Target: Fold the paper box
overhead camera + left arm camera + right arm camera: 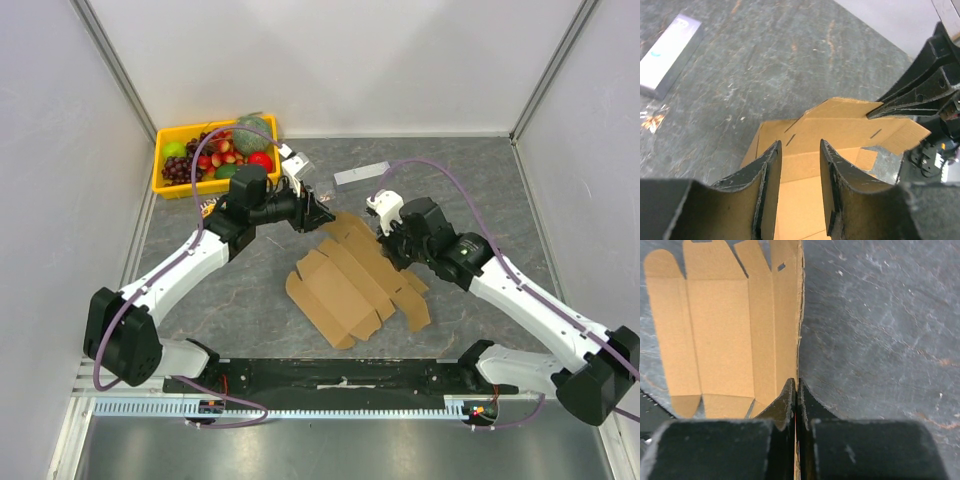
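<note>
The paper box (340, 290) is a flat die-cut sheet of brown cardboard with flaps and tabs, held up over the middle of the table. My left gripper (322, 214) hangs open over its far end. In the left wrist view the fingers (771, 167) of the left gripper (799, 150) stand apart over the cardboard (840, 125), with nothing between them. My right gripper (388, 250) is shut on the sheet's right edge. The right wrist view shows the right gripper (797, 385) pinching the thin edge of the cardboard (720, 330), that side panel raised upright.
A yellow tray (180, 190) of fruit stands at the back left. A small grey-white strip (360, 174) lies behind the sheet, also seen as a strip (670, 55) in the left wrist view. White walls enclose the grey table (480, 190).
</note>
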`<state>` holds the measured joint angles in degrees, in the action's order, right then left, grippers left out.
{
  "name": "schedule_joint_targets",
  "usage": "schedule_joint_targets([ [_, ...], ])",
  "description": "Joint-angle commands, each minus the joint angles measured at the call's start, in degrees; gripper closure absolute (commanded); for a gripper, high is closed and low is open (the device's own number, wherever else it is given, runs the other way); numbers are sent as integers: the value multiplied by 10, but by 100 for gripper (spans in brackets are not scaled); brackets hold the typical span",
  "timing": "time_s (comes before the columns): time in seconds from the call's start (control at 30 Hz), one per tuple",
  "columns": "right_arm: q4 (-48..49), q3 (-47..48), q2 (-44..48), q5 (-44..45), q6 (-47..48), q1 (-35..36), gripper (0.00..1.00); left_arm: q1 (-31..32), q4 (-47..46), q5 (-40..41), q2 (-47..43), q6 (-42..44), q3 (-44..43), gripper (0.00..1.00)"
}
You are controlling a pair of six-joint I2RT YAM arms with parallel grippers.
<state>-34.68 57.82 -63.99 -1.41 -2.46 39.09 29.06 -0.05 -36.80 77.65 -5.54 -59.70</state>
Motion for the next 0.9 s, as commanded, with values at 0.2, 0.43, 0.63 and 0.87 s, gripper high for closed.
schedule_joint_targets([
  [0.2,40,-32,-31,159,-26,-2,100,-9,-29,105,-29,-62,27,57],
  [0.43,72,-74,-7,57,-13,-1,100,-13,-70,76,-19,-106,53,64],
  [0.63,90,-94,36,-38,-1,-2,100,-12,-91,78,20,-163,36,84],
  [0.87,92,-100,45,-45,-9,-1,100,10,-91,75,57,-172,10,98],
])
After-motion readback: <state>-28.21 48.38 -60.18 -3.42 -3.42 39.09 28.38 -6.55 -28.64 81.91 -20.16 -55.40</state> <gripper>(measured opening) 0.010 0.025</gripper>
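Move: The far-left edge of the paper box hangs just off the left fingers, about 3 cm to their right, 1 cm ahead and 4 cm below. That same edge is some 7 cm ahead and 11 cm left of the right hand, about level with it; the right hand already grips the box's right side. From the left hand, a clear packet lies on the table about 11 cm ahead, and the white box about 16 cm ahead and 9 cm right, both some 22 cm below. Left hand sinks forward about 5 cm, shutting on the box's far-left edge; right, still gripping, dips and rises. ##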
